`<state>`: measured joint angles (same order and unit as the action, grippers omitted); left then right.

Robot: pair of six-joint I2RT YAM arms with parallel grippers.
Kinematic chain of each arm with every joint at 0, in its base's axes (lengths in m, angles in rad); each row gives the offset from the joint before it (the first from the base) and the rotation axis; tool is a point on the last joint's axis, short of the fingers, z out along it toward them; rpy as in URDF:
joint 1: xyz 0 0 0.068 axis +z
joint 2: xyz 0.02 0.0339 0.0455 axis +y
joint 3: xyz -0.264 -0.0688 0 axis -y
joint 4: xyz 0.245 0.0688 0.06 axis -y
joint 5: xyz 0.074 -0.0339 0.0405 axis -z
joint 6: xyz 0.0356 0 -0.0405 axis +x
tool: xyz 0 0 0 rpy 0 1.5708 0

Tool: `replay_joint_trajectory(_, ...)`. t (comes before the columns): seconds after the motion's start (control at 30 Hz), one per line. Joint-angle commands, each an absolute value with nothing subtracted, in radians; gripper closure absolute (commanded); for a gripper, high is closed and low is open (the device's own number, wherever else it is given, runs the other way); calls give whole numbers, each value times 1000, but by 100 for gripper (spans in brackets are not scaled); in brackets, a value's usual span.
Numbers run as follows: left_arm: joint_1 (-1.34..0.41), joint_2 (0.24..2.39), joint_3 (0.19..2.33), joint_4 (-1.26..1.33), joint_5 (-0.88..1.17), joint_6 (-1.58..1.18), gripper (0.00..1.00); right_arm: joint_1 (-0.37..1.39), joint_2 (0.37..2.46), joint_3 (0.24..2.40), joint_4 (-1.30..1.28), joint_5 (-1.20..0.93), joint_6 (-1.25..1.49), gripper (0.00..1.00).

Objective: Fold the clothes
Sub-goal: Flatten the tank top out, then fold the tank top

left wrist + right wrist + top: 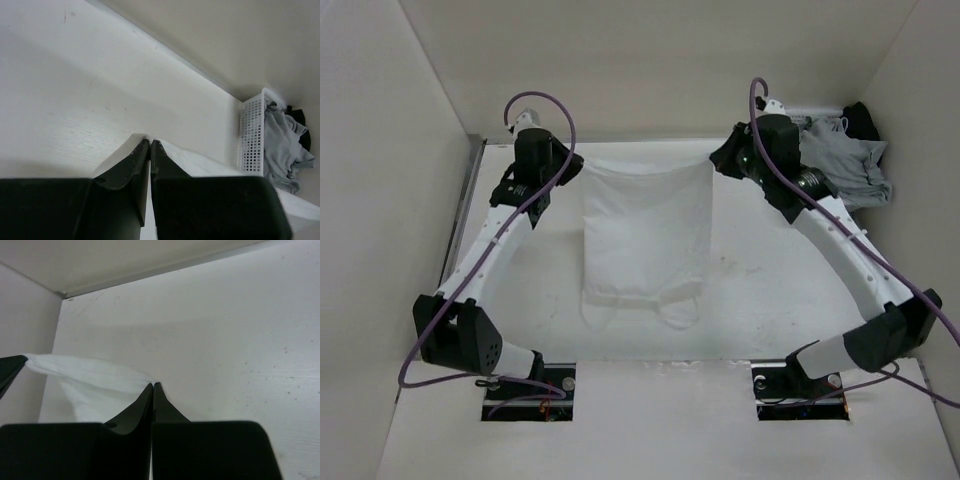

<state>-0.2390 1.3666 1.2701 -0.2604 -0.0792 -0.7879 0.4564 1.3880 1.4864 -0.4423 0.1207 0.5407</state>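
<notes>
The clothes, a plain white sleeveless top [645,235], are held up in the air over the middle of the table. Its straight edge is held taut between my two grippers and its straps lie toward the near side. My left gripper [575,165] is shut on the top's far left corner; the left wrist view shows its tips [150,141] pinched together with white fabric [200,165] running off to the right. My right gripper [715,160] is shut on the far right corner; in the right wrist view its tips [153,385] pinch the cloth [100,380], which spans leftward.
A white perforated basket [251,135] stands in the far right corner with a grey garment [845,165] spilling out and a black garment [865,120] behind it. Walls close in the table at the back and on both sides.
</notes>
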Motion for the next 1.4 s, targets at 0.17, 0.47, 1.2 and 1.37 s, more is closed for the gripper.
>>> replay_joint_trajectory(0.17, -260, 1319, 1532, -179, -20, -790, 97, 432, 1413, 1793, -403, 12, 546, 100)
replay_joint_trajectory(0.47, -298, 1157, 1088, -88, -72, -802, 97, 504, 1162, 1233, -223, 55, 620, 100)
replay_joint_trajectory(1.2, -409, 399, 294, -437, -120, -1023, 97, 1099, 701, 313, -208, 287, 1126, 100)
replay_joint_trajectory(1.37, -364, 621, 425, -220, -121, -959, 97, 879, 767, 490, -210, 213, 912, 100)
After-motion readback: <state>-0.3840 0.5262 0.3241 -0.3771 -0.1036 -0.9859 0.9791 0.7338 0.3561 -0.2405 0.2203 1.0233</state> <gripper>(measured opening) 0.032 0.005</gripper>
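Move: Both hands still pinch the tank top's hem, raised over the far part of the table. The near table strip where they bring it lies about 22 cm back from the left hand and 27 cm below, and about 25 cm back, 3 cm left and 31 cm below the right. The left strap hangs down towards that strip, some 26 cm back and 3 cm right of the left hand; the basket stands roughly 14 cm ahead and 32 cm right of the right hand. Each hand keeps its pinch on its hem corner and whips the tank top: both rise some 11 to 14 cm, tilting the fingers up, then sweep down and back towards the robot to just above the table, fingers tipping down. They end roughly 20 to 25 cm lower and 20 to 25 cm farther back, easing slightly forward and up at the end. ##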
